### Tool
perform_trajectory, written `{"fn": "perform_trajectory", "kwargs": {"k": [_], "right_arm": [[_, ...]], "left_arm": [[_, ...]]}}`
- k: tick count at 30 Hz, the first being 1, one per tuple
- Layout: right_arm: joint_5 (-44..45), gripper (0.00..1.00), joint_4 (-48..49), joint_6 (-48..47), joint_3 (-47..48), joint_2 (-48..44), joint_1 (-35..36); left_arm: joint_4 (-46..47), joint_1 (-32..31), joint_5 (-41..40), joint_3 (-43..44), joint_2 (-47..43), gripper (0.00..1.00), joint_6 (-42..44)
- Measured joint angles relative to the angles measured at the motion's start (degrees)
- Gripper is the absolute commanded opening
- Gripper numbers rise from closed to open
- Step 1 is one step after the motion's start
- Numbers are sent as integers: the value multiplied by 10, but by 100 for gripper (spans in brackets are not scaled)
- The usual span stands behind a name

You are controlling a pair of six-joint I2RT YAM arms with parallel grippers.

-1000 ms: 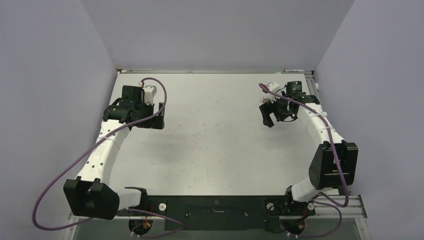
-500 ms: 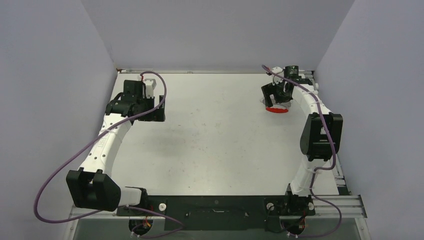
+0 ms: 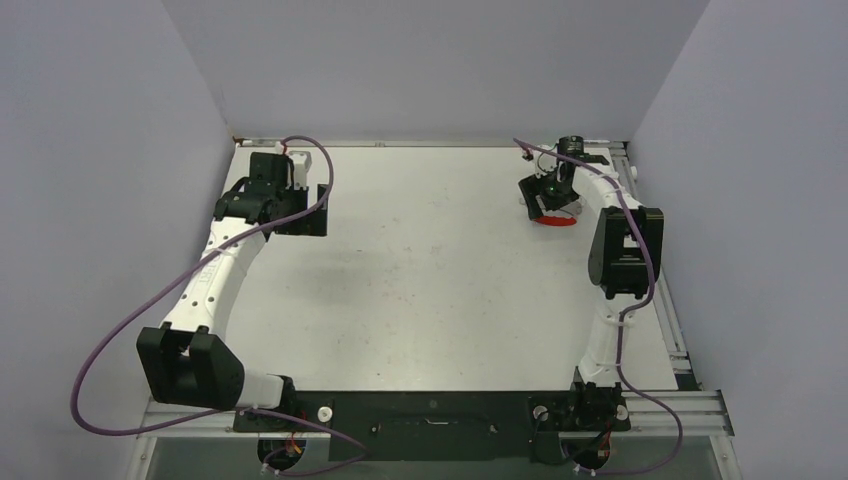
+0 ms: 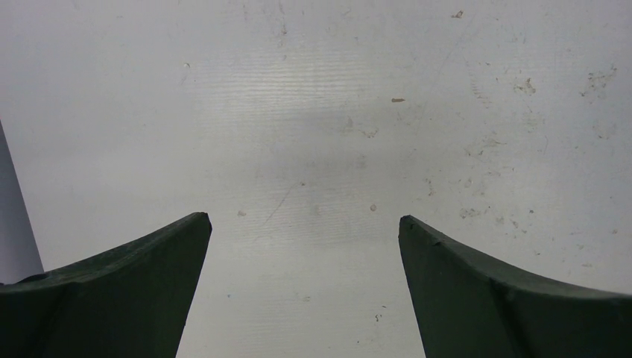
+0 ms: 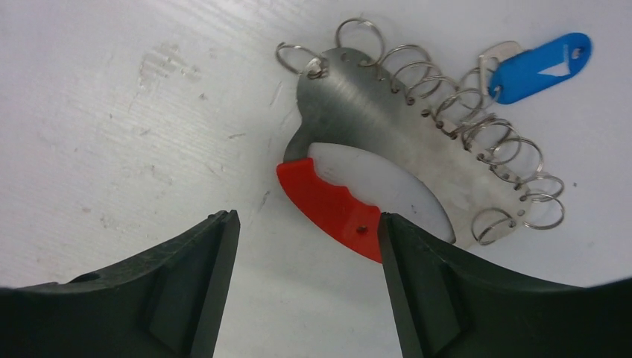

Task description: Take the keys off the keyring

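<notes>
The keyring lies flat on the table: a red arc band with a white inset on a silver plate, and a row of wire loops along its far edge. A bright blue plastic tag hangs on the loops at the far right, with a thin silver piece beside it. My right gripper is open and empty just above the table. Its right fingertip is at the red band's near end. From above, the band shows under the right gripper. My left gripper is open over bare table.
The left gripper sits at the far left near the side wall. The keyring lies near the far right corner, close to the back wall and the right rail. The white table is scuffed.
My right arm has swung toward the far right corner and turned down over the keyring, which came into view on the table. My left arm has moved slightly toward the back wall.
</notes>
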Motion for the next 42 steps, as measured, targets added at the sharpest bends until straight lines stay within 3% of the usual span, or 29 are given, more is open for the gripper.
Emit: {"fn": "perform_trajectory", "kwargs": {"k": [11, 20, 25, 31, 42], "right_arm": [[-30, 70, -100, -210, 83, 62, -24], [-31, 57, -137, -317, 101, 93, -33], [-40, 43, -154, -355, 101, 94, -29], [-47, 40, -185, -387, 94, 91, -16], [-106, 37, -156, -335, -73, -7, 95]], "left_arm": [[-2, 0, 8, 17, 16, 96, 10], [-2, 0, 12, 27, 25, 96, 17], [-2, 0, 13, 27, 25, 96, 21], [-2, 0, 18, 27, 25, 96, 21], [7, 0, 82, 23, 25, 96, 8]]}}
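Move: The red handle of the keyring lies almost under the open right hand, about 2 cm back, 2 cm to the right and 4 cm down. At that same height, the keyring's steel plate sits about 2 cm ahead and 4 cm right of the hand, and the blue tag some 6 cm ahead and 6 cm right. From the left hand the red handle is roughly 46 cm to the right, 13 cm ahead and 18 cm below. The right fingers close on the red handle from either side after the hand shifts right and sinks about 4 cm, turning counter-clockwise. Keeping that pinch low at the table, the hand then takes the keyring left and back by some 10 and 8 cm, having turned about 40 degrees in all. The left hand, empty and open, drifts slightly right late on. ##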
